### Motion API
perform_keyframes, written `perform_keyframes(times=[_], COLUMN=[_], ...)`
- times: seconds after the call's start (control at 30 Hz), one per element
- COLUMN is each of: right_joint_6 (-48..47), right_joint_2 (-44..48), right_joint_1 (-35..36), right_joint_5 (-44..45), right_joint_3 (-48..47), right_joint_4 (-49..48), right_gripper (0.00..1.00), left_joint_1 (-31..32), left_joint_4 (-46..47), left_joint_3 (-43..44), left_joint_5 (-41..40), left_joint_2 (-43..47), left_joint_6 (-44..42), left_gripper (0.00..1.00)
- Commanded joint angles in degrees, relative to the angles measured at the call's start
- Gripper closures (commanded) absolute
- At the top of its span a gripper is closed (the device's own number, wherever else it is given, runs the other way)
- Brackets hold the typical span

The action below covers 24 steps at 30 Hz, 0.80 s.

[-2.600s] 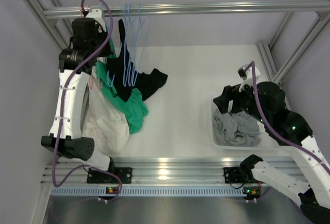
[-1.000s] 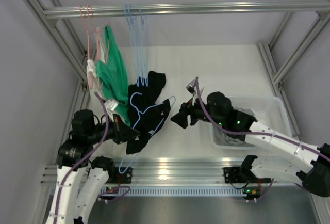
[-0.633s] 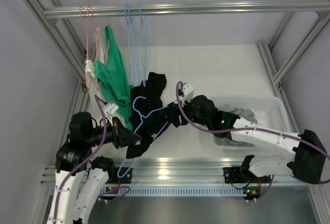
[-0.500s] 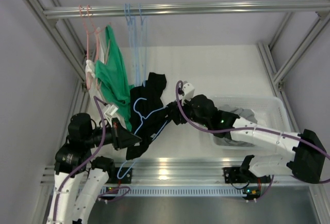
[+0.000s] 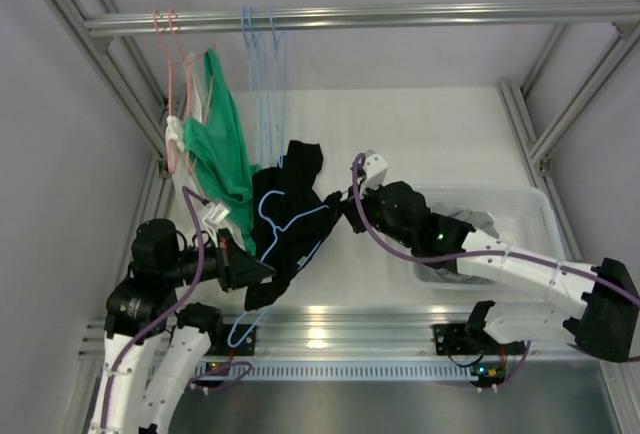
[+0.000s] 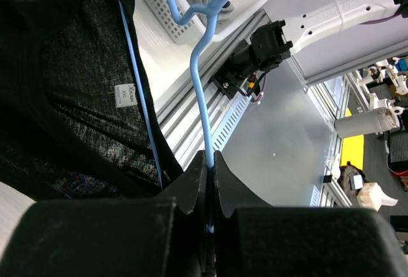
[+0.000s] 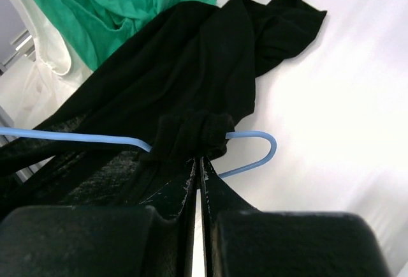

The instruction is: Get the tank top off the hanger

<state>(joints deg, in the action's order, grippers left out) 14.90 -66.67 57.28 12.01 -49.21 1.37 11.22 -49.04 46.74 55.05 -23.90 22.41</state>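
A black tank top [image 5: 290, 169] hangs on a light blue hanger [image 5: 268, 200], held low over the table's left half. My left gripper [image 5: 262, 270] is shut on the hanger's wire near its hook [image 6: 203, 98], with the black mesh fabric [image 6: 64, 98] draped to the left of the wire. My right gripper [image 5: 345, 212] sits at the hanger's right shoulder. Its jaws are shut on the bunched black strap [image 7: 191, 133], beside the hanger's curved blue end [image 7: 264, 156]. The tank top's body [image 7: 191, 60] spreads away behind it.
A green garment [image 5: 225, 149] and a white one [image 5: 178, 139] hang on pink hangers at the left. Bare blue hangers [image 5: 262, 34] hang from the metal rail [image 5: 400, 17]. A white basket [image 5: 520, 204] with grey clothing stands at the right.
My right gripper has reached left to the hanger's shoulder and shut on the black strap. My left gripper keeps its hold on the hanger, having moved far across and down.
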Motion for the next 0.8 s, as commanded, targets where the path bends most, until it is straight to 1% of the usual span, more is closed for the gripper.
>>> perform_keyframes(times=[0.0,0.07,0.23,0.43,0.47,0.57,0.67,0.77], right_joint_6=[-1.1,-0.9,0.0,-0.4,-0.2,0.6,1.2,1.3], right_joint_2=[2.6,2.8,4.8,5.2,5.0,4.9,4.3,3.3], right_joint_1=[0.9,0.9,0.8,-0.6,-1.2,-5.7,-11.7,-14.1], right_joint_5=[1.2,2.0,10.1,15.7,16.5,15.0,13.3,11.7], right_joint_3=[-2.4,-1.9,-0.1,-1.6,-2.0,-2.9,-3.3,-3.7], right_joint_4=[-4.1,-4.1,-3.4,-1.5,0.2,1.6,2.5,2.7], right_gripper=[1.00,1.00,1.00,1.00,1.00,1.00,1.00,1.00], left_joint_1=[0.3,0.3,0.3,0.3,0.3,0.3,0.3,0.3], left_joint_4=[1.1,1.1,1.2,1.2,1.1,1.2,1.1,1.1], left_joint_3=[2.4,3.0,4.1,4.4,4.5,4.9,5.9,6.3], left_joint_5=[1.6,0.6,0.7,0.9,1.1,1.9,3.1,3.7], left_joint_2=[-0.4,-0.6,-1.1,-1.3,-1.3,-1.2,-1.1,-1.1], left_joint_6=[-0.3,-0.4,-0.4,-0.4,-0.3,-0.2,0.0,0.1], left_gripper=[1.00,1.00,1.00,1.00,1.00,1.00,1.00,1.00])
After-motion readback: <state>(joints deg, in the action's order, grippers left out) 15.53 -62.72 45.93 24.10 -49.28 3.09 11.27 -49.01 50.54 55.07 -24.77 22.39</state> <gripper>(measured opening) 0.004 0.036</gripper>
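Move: The right hand already pinches the black tank top's strap. The hanger's far end lies about 3 cm ahead of it, level sideways and in height. The tank top's body hangs some 13 cm left, level fore-and-aft and 8 cm lower; the laundry basket is roughly 34 cm right, level fore-and-aft and 18 cm down. From the left hand, which grips the hanger's near shoulder, that far end is some 16 cm ahead, 17 cm right and roughly level. Still pinching the strap in shut fingers, the right hand draws it outward past the hanger's far end: it first lifts about 2 cm while easing right, then sweeps faster to the right and forward, some 11 cm in all, turning about 25 degrees clockwise. The left hand keeps its grip on the hanger's near shoulder and rises about 2 cm. ##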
